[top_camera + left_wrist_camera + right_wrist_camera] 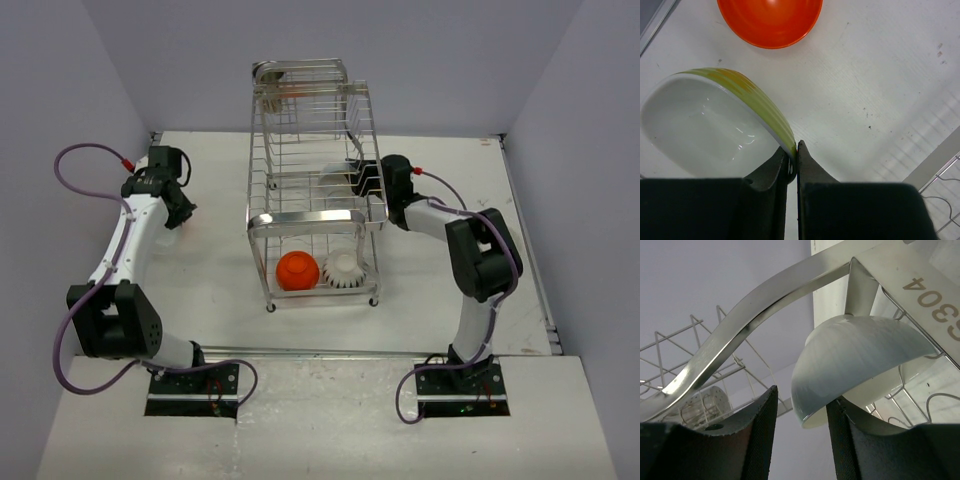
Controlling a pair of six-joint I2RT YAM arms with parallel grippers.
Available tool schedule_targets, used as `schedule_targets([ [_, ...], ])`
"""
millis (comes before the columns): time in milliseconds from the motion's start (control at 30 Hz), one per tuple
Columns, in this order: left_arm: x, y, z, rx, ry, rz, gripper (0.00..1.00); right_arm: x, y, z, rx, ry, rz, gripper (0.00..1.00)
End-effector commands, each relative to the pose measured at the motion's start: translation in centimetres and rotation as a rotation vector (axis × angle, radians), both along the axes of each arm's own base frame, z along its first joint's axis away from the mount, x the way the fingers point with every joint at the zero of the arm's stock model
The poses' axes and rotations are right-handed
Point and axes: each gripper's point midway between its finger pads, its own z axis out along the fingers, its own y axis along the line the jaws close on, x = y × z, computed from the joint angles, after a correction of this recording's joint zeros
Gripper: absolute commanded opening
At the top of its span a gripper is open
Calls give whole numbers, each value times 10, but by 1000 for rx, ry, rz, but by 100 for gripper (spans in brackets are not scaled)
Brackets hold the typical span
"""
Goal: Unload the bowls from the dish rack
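The chrome dish rack [310, 218] stands mid-table. An orange bowl [297, 270] and a ribbed white bowl [342, 270] sit in its lower tier. My right gripper [362, 180] reaches into the rack from the right. Its jaws [801, 396] are open and straddle the rim of a tilted pale bowl [860, 350]: one finger is inside the bowl, the other stands apart from its outside. My left gripper [794, 147] is left of the rack, shut on the rim of a white bowl with a yellow-green outside [705, 125]. Beyond that bowl, another orange bowl [770, 20] rests on the table.
The rack's curved shiny bar [740, 315] passes just above my right fingers, and a perforated metal cup [702, 407] hangs further inside. A corner of the rack's wire [945, 185] shows at the lower right of the left wrist view. Walls enclose the table.
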Motion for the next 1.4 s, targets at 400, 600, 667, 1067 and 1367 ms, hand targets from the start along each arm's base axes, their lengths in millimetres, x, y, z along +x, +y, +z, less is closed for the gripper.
schedule_targets([
  [400,-8,-1,11,-8,-53,-33,0,34,5,19,23,-97,-71,12],
  [600,-6,-4,8,-22,-63,-39,0,27,2,23,38,-116,-71,0],
  [667,-7,-4,4,-26,-58,-40,0,25,3,30,61,-143,-70,0],
  [1067,2,-15,-9,-89,-95,-46,0,18,11,64,260,-355,-22,0],
  [1367,3,-16,-10,-93,-106,-41,0,19,21,85,307,-475,37,0],
])
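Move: The white bowl in the rack's middle tier stands with its rim between the right hand's parted fingertips, its middle some 4 cm ahead, 2 left and 4 lower. The ribbed white bowl on the bottom tier is about 22 cm back and 6 left, the orange bowl there 22 back and 18 left. The left hand holds the green bowl over clear table some 5 cm back, 1 left and 12 below; the table's orange bowl lies roughly 11 ahead, 6 left. The right fingers close on the white bowl's rim and pinch it, while that hand eases about 2.5 cm left and 1 cm forward, dipping slightly before rising 1 cm, with the fingertips tipping up and its left side rising, some 15 degrees in all. The left hand keeps its grip on the green bowl and carries it about 2 cm down and 2 right, away from the table's orange bowl. ##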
